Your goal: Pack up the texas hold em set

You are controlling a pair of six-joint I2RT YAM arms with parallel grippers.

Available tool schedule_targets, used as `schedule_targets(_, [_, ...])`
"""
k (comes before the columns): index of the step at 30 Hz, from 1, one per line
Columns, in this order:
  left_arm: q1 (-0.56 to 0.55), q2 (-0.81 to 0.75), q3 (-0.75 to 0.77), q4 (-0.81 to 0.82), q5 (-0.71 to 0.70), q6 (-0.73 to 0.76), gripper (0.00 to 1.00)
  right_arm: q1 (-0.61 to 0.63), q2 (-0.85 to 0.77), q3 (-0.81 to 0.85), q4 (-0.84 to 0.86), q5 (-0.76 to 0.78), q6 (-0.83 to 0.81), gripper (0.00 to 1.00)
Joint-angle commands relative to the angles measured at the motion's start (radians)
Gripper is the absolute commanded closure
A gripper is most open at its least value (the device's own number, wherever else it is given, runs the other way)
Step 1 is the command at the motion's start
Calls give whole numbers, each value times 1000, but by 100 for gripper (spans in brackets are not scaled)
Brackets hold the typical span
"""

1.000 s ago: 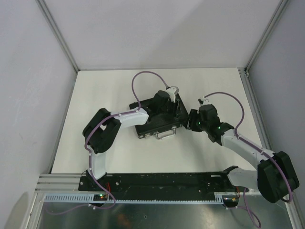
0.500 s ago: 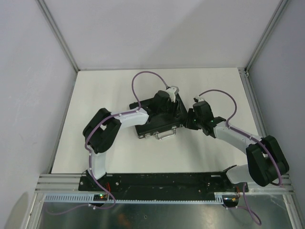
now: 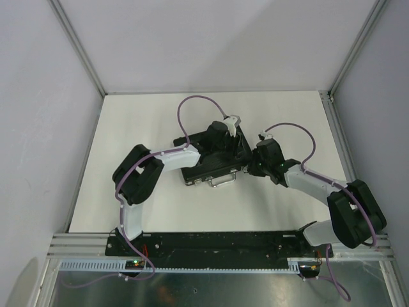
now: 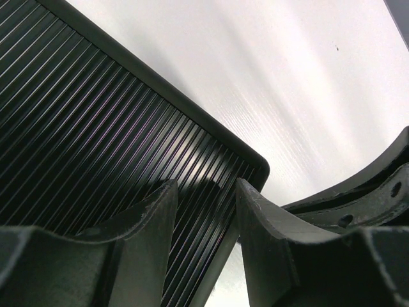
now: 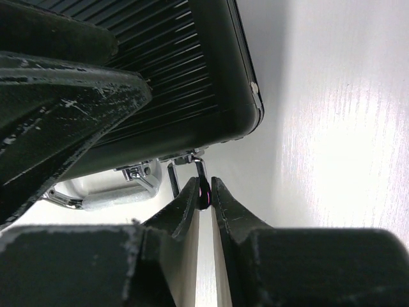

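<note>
The texas hold em set is a black ribbed briefcase (image 3: 208, 167), lid down, so its contents are hidden. It lies mid-table with its silver handle (image 3: 222, 181) toward the arms. My left gripper (image 3: 232, 130) hangs over the lid's front right corner. In the left wrist view that left gripper (image 4: 206, 189) is open, both fingertips close to the ribbed lid (image 4: 89, 134), nothing between them. My right gripper (image 5: 203, 187) sits at the case's front right corner, its tips pinched on the small metal latch loop (image 5: 199, 171) beside the handle (image 5: 108, 190).
White table (image 3: 147, 121) with grey walls and metal rails on three sides. The left arm (image 5: 57, 83) crosses over the case. The right arm (image 3: 313, 185) reaches in from the right. The arms' base rail (image 3: 211, 243) runs along the near edge.
The right arm moved down at the case's front right corner, and its jaws narrowed onto the latch. The left gripper and the case stayed put.
</note>
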State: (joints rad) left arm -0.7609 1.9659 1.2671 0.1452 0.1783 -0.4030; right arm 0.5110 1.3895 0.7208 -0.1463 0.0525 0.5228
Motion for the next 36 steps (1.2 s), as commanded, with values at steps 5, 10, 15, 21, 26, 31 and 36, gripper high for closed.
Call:
schedule_targets(5, [-1, 109, -50, -222, -37, 7, 50, 23, 63, -69, 20, -26, -2, 87])
schedule_targets(10, [0, 110, -51, -222, -37, 7, 50, 22, 90, -68, 70, -23, -7, 81])
schedule_targets(15, [0, 110, -49, -224, -37, 8, 50, 32, 108, -67, 105, 2, -16, 73])
schedule_targets(21, [0, 108, -50, -224, -35, 9, 50, 38, 71, -67, 128, 46, -23, 70])
schedule_targets(26, [0, 109, -49, -222, -35, 10, 50, 59, 8, -69, 134, 110, -41, 66])
schedule_targets(31, [-1, 105, -52, -223, -36, 11, 50, 76, -73, -77, 171, 158, -45, 63])
schedule_targets(36, [0, 101, -50, -224, -36, 14, 50, 78, -121, -78, 156, 161, -41, 62])
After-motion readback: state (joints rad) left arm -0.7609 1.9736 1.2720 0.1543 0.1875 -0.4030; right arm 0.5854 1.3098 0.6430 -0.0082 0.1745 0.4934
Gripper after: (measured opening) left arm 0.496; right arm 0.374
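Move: The raised latch on the case's right front is already at the right fingertips, its middle about 1 cm ahead and 1 cm left of the hand point, level with it. From the right hand, the case's right front corner is about 3 cm ahead and 3 cm right, and the case handle some 8 cm left, 4 cm back and 3 cm lower. The latch is about 5 cm back, 2 cm right and 3 cm below the left hand, which is over the lid. Push the right fingertips down about 2.5 cm along the case front with the latch, starting to open them partway down. Then keep opening to roughly a third and lift some 4 cm, clear of the latch, tipping the fingers up about 10 degrees. Keep the left gripper still on the lid by its right front corner. ##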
